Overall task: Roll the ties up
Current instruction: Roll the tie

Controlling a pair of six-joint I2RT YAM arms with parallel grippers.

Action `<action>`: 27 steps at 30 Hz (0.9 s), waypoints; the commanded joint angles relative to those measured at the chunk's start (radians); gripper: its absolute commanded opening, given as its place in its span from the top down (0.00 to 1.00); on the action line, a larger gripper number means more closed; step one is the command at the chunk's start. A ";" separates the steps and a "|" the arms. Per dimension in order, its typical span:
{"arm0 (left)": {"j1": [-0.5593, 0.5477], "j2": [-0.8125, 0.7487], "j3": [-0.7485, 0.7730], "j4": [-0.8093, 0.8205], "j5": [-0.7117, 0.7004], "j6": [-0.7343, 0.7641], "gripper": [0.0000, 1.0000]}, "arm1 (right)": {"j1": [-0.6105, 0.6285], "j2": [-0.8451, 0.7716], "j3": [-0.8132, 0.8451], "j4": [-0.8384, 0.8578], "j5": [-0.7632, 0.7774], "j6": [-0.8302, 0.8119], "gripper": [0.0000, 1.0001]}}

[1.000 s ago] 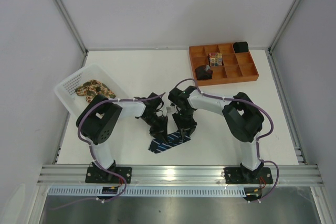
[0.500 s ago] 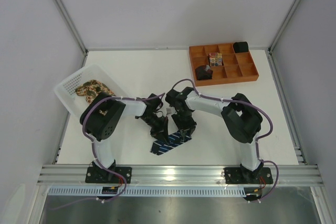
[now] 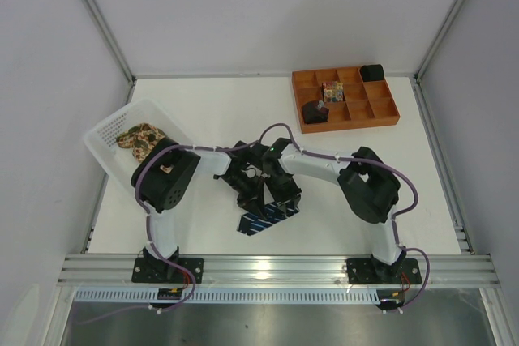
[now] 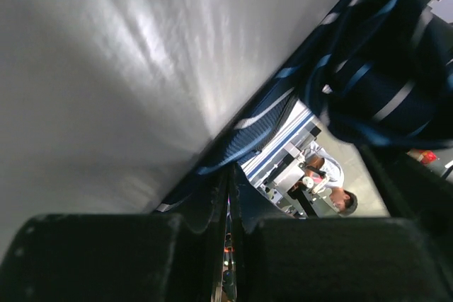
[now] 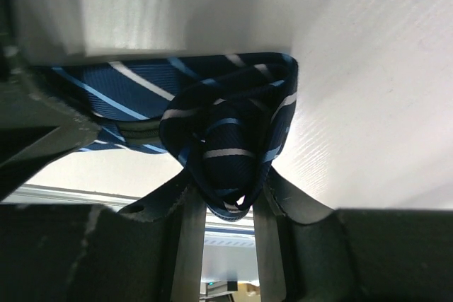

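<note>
The navy tie (image 3: 268, 216) with pale-blue stripes lies on the white table near the front, between my two grippers. Its loose end shows at the front; the rest is under the grippers. My right gripper (image 5: 226, 189) is shut on the rolled part of the tie (image 5: 228, 146), with the coil wedged between both fingers. A flat band of the tie (image 4: 248, 129) runs to my left gripper (image 4: 228, 175), which is pinched shut on its edge. From above, the left gripper (image 3: 250, 197) and right gripper (image 3: 282, 194) stand close together. The tan floral tie (image 3: 139, 138) lies in the white basket.
The white perforated basket (image 3: 105, 129) sits at the left edge, tilted. An orange compartment tray (image 3: 381, 111) stands at the back right with a dark roll (image 3: 315, 112), a patterned roll (image 3: 331, 91) and another dark roll (image 3: 371, 72). Grey walls enclose the table.
The left gripper and the navy tie have shifted slightly to the right. The left arm's elbow swung right and slightly back. Both grips have stayed as they were.
</note>
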 commanded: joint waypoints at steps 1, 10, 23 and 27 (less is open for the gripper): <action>-0.001 0.050 0.028 0.050 -0.147 0.027 0.91 | 0.038 0.036 0.050 -0.004 0.034 0.015 0.83; 0.000 0.055 0.028 0.028 -0.169 0.058 0.92 | 0.038 -0.010 0.035 0.011 0.039 0.010 0.61; 0.002 0.060 0.036 0.004 -0.181 0.086 0.91 | 0.029 -0.082 0.024 0.013 0.048 -0.036 0.44; 0.002 0.060 0.042 -0.007 -0.181 0.095 0.92 | 0.027 -0.113 0.017 0.017 0.028 -0.063 0.39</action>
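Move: The striped tie's rolled part sits between the right fingertips, its middle about 1 cm ahead and 1 cm below that hand. The tie's flat free end lies roughly 10 cm to the right hand's left, 5 cm back and 3 cm lower. From the left hand, whose fingertips are already at the flat strip, the roll is some 6 cm to the right, 3 cm ahead and about 1 cm higher. Almost in place at first, fingers pointing straight down, the right hand eases its pinch on the rolled tie, opening from about a third to a bit over half. Only then does it lift straight up around 1.5 cm, fingers still either side of the roll. The left hand stays put, nearly shut, keeping its fingertips on the flat strip beside the roll. ##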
